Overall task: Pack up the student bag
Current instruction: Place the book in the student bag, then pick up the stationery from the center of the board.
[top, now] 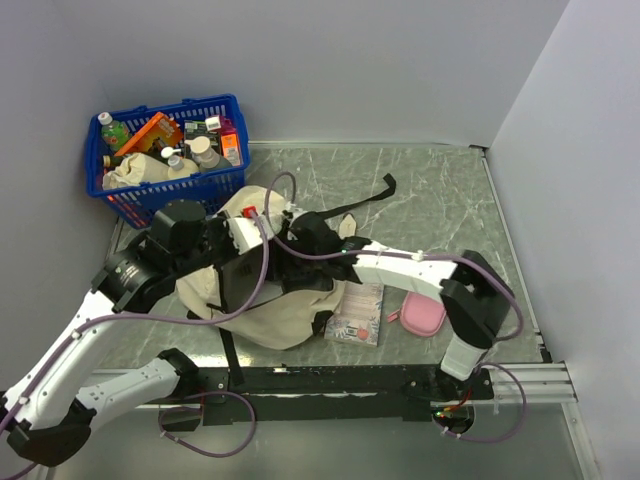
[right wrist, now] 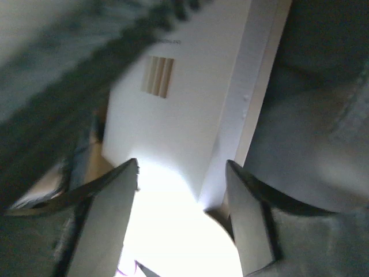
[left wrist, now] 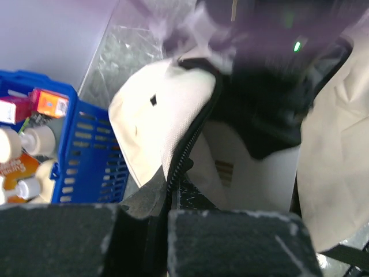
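Observation:
The student bag (top: 275,318), cream fabric with black straps, lies slumped in the middle of the table. My left gripper (left wrist: 164,216) is shut on the bag's zipper edge (left wrist: 184,156) and holds the mouth up. A white book (left wrist: 253,179) stands inside the dark opening. My right arm (top: 390,265) reaches in from the right. In the right wrist view, my right gripper (right wrist: 181,167) is open. Its fingers (right wrist: 109,213) stand on either side of the white book (right wrist: 184,104), apart from it. Glare washes out the space between them.
A blue plastic basket (top: 232,112) full of bottles and packets stands at the back left, close behind the bag. A patterned book (top: 358,312) and a small pink pouch (top: 417,315) lie on the table to the bag's right. Grey walls close in the table.

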Controlling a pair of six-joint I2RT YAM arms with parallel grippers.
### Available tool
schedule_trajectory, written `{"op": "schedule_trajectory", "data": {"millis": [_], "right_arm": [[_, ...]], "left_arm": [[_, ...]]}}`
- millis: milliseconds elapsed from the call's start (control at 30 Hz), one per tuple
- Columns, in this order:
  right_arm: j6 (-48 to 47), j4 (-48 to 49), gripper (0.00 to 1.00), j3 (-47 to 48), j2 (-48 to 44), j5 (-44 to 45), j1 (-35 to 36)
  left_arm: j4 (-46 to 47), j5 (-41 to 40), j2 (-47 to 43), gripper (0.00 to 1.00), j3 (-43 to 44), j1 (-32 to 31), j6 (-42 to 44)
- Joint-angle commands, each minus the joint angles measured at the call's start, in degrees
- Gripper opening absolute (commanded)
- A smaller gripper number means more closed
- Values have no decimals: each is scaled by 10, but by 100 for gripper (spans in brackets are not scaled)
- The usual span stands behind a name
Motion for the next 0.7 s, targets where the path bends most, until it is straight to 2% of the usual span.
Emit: {"op": "schedule_trajectory", "data": {"millis": [0, 133, 267, 300, 333, 367, 467, 500, 600, 667], "right_arm": [[-28, 13, 74, -72, -143, 17, -42], [-24, -28, 77, -136, -258, 36, -77], [-9, -83, 77, -196, -341, 83, -121], [-2, -118, 77, -200, -357, 104, -131], [25, -158, 77, -193, -362, 187, -142], [42, -246, 77, -188, -364, 227, -162], [106, -345, 88, -193, -390, 287, -218], [125, -367, 100, -194, -402, 301, -232], [162, -468, 100, -176, -419, 331, -287], [164, -479, 100, -184, -435, 315, -319]], "left_arm": [[17, -27, -27, 1, -37, 3, -7], [30, -42, -39, 1, -106, 15, -29], [53, -77, -50, 1, -122, 57, -23], [61, -73, -52, 1, -122, 71, -16], [65, -66, -58, 1, -123, 97, -13], [68, -56, -60, 1, -123, 108, -9], [61, -12, -57, 1, -105, 121, -21], [61, -1, -54, 1, -92, 121, -25], [56, 43, -28, 1, -67, 121, -34], [54, 66, -15, 1, -52, 120, -37]]}}
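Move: The open right gripper is at the bag mouth, with the floral book about 20 cm to its right, 9 cm back and 12 cm below. The pink pencil case is some 38 cm right, 9 cm back and equally low; the white book in the bag is about 6 cm left, 4 cm back and 7 cm below. From the left gripper, already pinching the zipped rim, that white book lies roughly 7 cm right, 3 cm back and 18 cm down. Pull the right gripper up out of the bag mouth and sweep it about 30 cm to the right, beyond the floral book towards the pink pencil case, rising some 8 cm then sinking again, turning clockwise and opening fully. Keep the left pinch on the zipped rim; dip it about 7 cm, ease it left and counter-clockwise, then raise it slightly. ##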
